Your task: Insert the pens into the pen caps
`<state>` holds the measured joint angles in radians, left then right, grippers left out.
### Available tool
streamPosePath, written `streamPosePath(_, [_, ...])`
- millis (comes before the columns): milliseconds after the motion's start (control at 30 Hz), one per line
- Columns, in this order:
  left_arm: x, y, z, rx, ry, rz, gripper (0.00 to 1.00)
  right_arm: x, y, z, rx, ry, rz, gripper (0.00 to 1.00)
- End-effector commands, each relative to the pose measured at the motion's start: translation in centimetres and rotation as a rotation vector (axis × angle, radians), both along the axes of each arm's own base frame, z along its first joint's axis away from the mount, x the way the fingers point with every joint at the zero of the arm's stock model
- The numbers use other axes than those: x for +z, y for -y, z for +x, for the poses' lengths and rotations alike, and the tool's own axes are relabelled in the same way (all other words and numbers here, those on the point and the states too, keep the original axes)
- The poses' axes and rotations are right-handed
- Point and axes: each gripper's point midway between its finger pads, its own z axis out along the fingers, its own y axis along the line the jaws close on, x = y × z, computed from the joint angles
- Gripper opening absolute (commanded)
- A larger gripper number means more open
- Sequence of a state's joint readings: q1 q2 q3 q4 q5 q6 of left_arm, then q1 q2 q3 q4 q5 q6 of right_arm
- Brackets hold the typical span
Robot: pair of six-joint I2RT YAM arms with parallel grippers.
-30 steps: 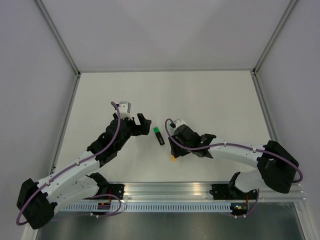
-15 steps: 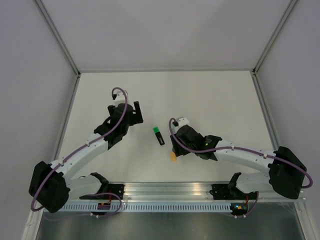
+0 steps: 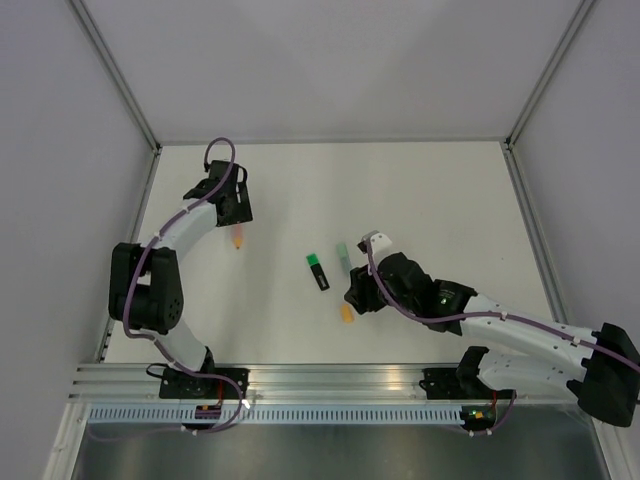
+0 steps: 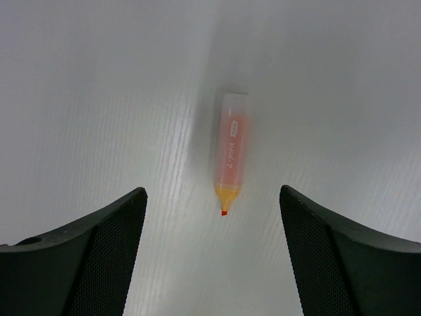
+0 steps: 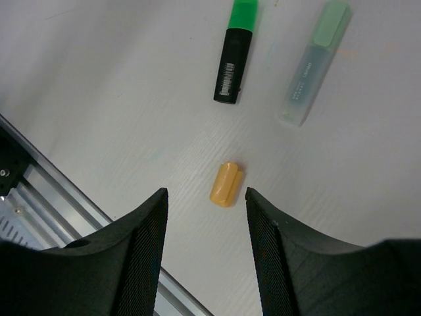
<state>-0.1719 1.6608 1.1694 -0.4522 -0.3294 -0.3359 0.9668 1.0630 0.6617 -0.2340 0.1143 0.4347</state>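
The pale pink-orange pen lies uncapped on the table, its orange tip pointing at my left gripper. That gripper is open and empty just short of the tip. In the top view the pen lies at the far left, just in front of the left gripper. The orange-yellow cap lies just ahead of my open right gripper, level with its fingertips; in the top view it lies next to the right gripper. The black pen with a green end lies beyond it. No loose green cap shows.
A pale green translucent marker lies beside the black pen, to its right; it also shows in the top view. A metal rail runs along the near table edge. Grey walls enclose the left, back and right sides.
My left arm has swung out to the far left and now points at the pink-orange pen. My right gripper has risen, uncovering the pale green marker.
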Motion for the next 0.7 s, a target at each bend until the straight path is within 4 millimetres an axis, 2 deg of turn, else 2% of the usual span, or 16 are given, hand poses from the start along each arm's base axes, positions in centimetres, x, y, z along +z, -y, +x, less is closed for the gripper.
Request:
streamPosePath(0, [2.4, 0.8, 1.4, -0.193, -0.016, 0.061, 0.86, 2.6, -1.2, -0.8, 0.074, 0.041, 0.1, 0.57])
streamPosePath(33, [3.5, 1.1, 2.2, -0.234, -0.001, 0.071, 0.86, 2.9, -1.4, -1.2, 0.096, 0.038, 0.117, 0.57])
streamPosePath(100, [2.4, 1.3, 2.0, -0.255, -0.077, 0.063, 0.83, 3.6, -1.4, -1.5, 0.107, 0.049, 0.146, 0.57])
streamPosePath(133, [3.1, 1.3, 2.8, -0.239, -0.071, 0.064, 0.8, 3.7, -1.3, -1.6, 0.109, 0.049, 0.147, 0.57])
streamPosePath(167, [1.8, 1.0, 2.8, -0.219, -0.114, 0.073, 0.79, 4.2, -1.1, -1.7, 0.109, 0.058, 0.16, 0.57])
streamPosePath(233, [1.0, 0.7, 2.8, -0.18, -0.15, 0.053, 0.76, 4.5, -1.0, -1.8, 0.109, 0.068, 0.172, 0.57])
streamPosePath(367, [-2.3, 1.1, 2.3, -0.136, -0.234, 0.018, 0.71, 5.2, -0.7, -2.0, 0.109, 0.084, 0.194, 0.57])
streamPosePath(500, [-3.5, 0.5, 2.1, -0.058, -0.261, 0.023, 0.69, 5.2, -1.0, -2.5, 0.137, 0.074, 0.209, 0.57])
streamPosePath(667, [-3.6, 0.0, 1.9, 0.031, -0.26, -0.023, 0.61, 5.2, -1.1, -2.7, 0.148, 0.068, 0.217, 0.57])
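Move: The orange-tipped pen lies almost under the left hand, about 1 cm ahead, level sideways and some 9 cm below, with nothing else near it. From the right hand the orange cap is roughly 3 cm ahead, 2 cm left and 12 cm below. On the same table, the black pen with the green cap sits about 15 cm ahead and 9 cm left of that hand, and the clear pen 18 cm ahead and 2 cm left. Bring the left gripper down over the orange-tipped pen: first swing up and forward about 4 cm, then sink back towards the pen, ending some 5 cm lower. Tip the fingers about 15 degrees steeper and close them partway, without gripping yet. Meanwhile lift the right gripper about 4.5 cm and ease it back, away from the orange cap, its opening unchanged. ##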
